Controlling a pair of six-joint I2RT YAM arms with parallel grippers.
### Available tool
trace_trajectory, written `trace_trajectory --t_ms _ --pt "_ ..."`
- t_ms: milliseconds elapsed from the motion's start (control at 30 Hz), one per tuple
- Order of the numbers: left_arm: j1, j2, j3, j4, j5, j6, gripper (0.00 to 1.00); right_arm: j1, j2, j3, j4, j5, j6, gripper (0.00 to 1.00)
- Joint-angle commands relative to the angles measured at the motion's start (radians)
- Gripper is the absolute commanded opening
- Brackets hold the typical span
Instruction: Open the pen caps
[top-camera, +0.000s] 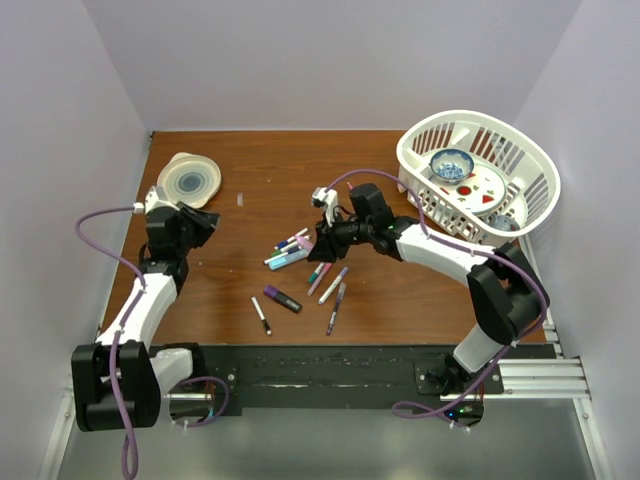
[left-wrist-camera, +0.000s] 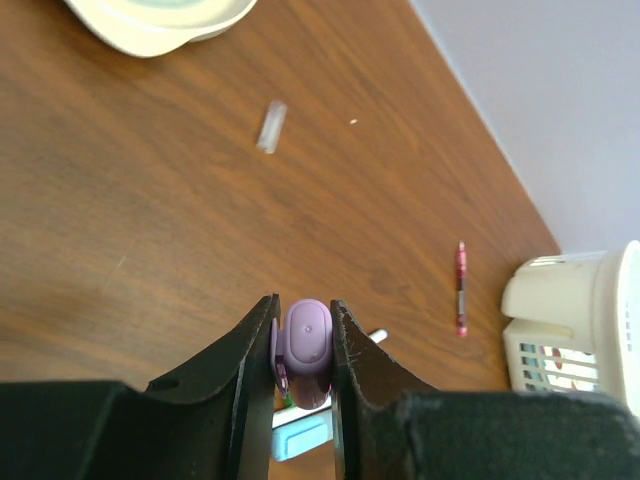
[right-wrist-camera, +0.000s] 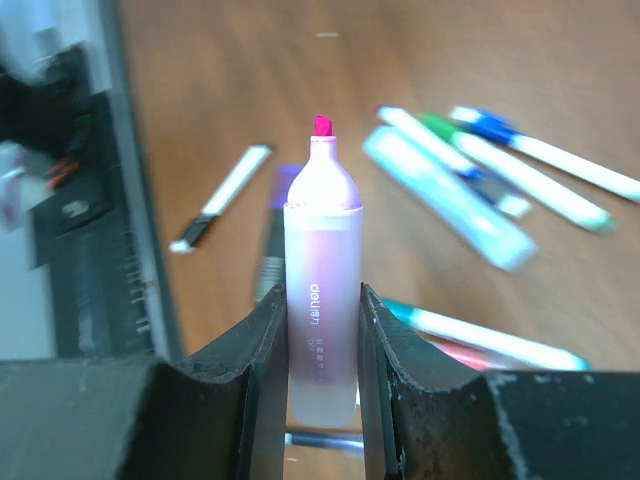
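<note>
My left gripper (left-wrist-camera: 305, 322) (top-camera: 207, 226) is shut on a lilac pen cap (left-wrist-camera: 308, 335), held end-on between the jaws above the table's left side. Over the middle of the table, my right gripper (right-wrist-camera: 322, 312) (top-camera: 322, 240) is shut on a pink-purple highlighter (right-wrist-camera: 322, 262) whose pink tip (right-wrist-camera: 322, 125) is bare. Several pens (top-camera: 292, 248) lie on the wood below and in front of it: a teal highlighter (right-wrist-camera: 445, 200), white pens with blue (right-wrist-camera: 540, 150) and green (right-wrist-camera: 510, 178) ends, a dark purple highlighter (top-camera: 282, 298) and a black-ended pen (top-camera: 261, 315).
A white basket (top-camera: 520, 150) with a blue bowl (top-camera: 451, 163) and a plate stands at the back right. A pale round lid (top-camera: 190, 180) lies at the back left, with a small clear piece (left-wrist-camera: 271, 126) near it. A red pen (left-wrist-camera: 461, 288) lies near the basket.
</note>
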Motion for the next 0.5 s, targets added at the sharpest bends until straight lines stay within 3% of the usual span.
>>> trace_trajectory --t_ms 0,133,467 --pt "0.012 0.035 -0.027 0.056 -0.008 0.053 0.0 -0.07 -0.024 0.01 0.002 0.165 -0.027 0.0" --pt "0.012 0.126 -0.002 0.058 -0.001 0.057 0.0 -0.139 -0.01 0.008 0.001 0.261 -0.039 0.0" --pt "-0.005 0.365 0.145 0.039 0.003 0.091 0.01 -0.175 0.019 0.019 -0.01 0.27 -0.058 0.0"
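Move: The left hand, holding the pink highlighter's cap, has the loose clear cap about 14 cm ahead and 3 cm to its right, on the table some 14 cm below; the pale plate is about 20 cm ahead and 11 cm left. From the right hand, gripping the uncapped highlighter, the red pen lies about 19 cm ahead and 13 cm right, 13 cm below. The light-blue marker is 4 cm ahead and 5 cm left, the teal-capped pen 3 cm ahead and 4 cm right. Forward and to the right in about equal parts, some 12 cm in all, the right hand carries the uncapped highlighter away from the loose pens towards the red pen, swinging about 20 degrees clockwise and easing off at the end. Meanwhile the left hand sinks about 8 cm towards the bare table short of the clear cap, its fingers tipping down some 15 degrees and still pinching the highlighter's cap. ##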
